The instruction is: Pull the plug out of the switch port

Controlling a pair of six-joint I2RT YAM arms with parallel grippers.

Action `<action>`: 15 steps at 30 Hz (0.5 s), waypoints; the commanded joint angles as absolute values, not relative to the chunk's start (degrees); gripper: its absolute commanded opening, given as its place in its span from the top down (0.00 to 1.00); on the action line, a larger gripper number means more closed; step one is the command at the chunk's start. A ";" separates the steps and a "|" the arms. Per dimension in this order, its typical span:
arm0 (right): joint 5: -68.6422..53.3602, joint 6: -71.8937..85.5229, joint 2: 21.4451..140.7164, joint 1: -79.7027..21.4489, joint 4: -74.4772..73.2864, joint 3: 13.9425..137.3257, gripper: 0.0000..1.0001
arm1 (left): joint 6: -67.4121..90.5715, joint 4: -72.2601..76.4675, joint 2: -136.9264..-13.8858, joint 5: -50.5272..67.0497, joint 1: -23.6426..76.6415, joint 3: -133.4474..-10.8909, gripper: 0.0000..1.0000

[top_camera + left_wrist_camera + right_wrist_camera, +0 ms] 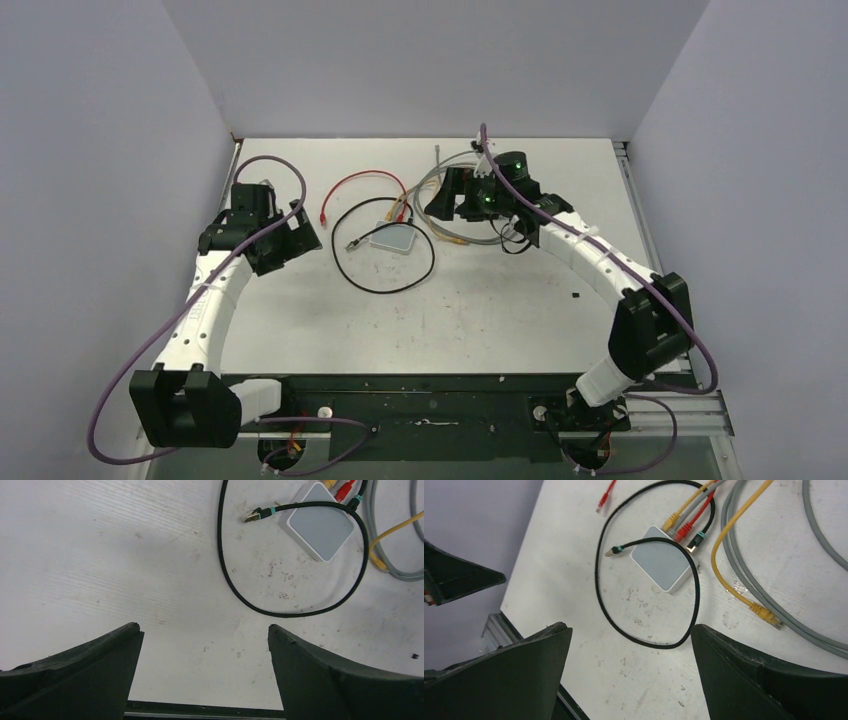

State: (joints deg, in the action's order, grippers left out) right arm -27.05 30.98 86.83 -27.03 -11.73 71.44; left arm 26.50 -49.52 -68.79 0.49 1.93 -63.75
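Note:
The switch [393,238] [663,559] [322,525] lies flat on the white table. Along its far edge sit a yellow plug [671,520], a grey plug, a red plug [682,533] and a black plug [694,540]. The black cable loops round to a free end [614,551] lying by the switch. A loose yellow plug [766,615] [378,562] rests on the table to the right of the switch. My right gripper [452,212] [630,628] hovers open and empty just right of the switch. My left gripper [295,240] [203,628] is open and empty to its left.
A red cable [360,185] curls behind the switch with a free red plug [601,502]. Grey cables [744,580] run along the right of the switch under the right gripper. The black cable loop [385,270] spreads toward the table's front.

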 commanded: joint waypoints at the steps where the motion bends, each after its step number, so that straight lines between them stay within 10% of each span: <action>1: -27.77 25.95 94.27 -26.96 -17.53 76.18 0.06 | 34.28 -42.15 -69.36 7.88 1.85 -61.95 0.04; 15: -19.56 15.89 118.78 -33.67 -35.89 95.42 0.10 | 52.97 -24.62 -63.33 20.61 1.33 -46.07 0.00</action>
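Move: The switch lies about 6 cm ahead of the right hand, 11 cm to its left and 22 cm below. The black plug by its ports is 11 cm ahead and 7 cm left, the loose yellow plug 5 cm ahead and 5 cm right. From the left hand the switch is some 12 cm ahead, 18 cm right and 16 cm down; the black cable's free plug is nearer, 10 cm ahead and 9 cm right. Drop the open right gripper about 15 cm towards the switch, easing some 5 cm left and tipping the fingers more steeply down, so that it comes low beside the switch's right side. Meanwhile bring the open left gripper about 6 cm right and nearly as far down, towards the switch too, rolling its left side down about 25 degrees. ##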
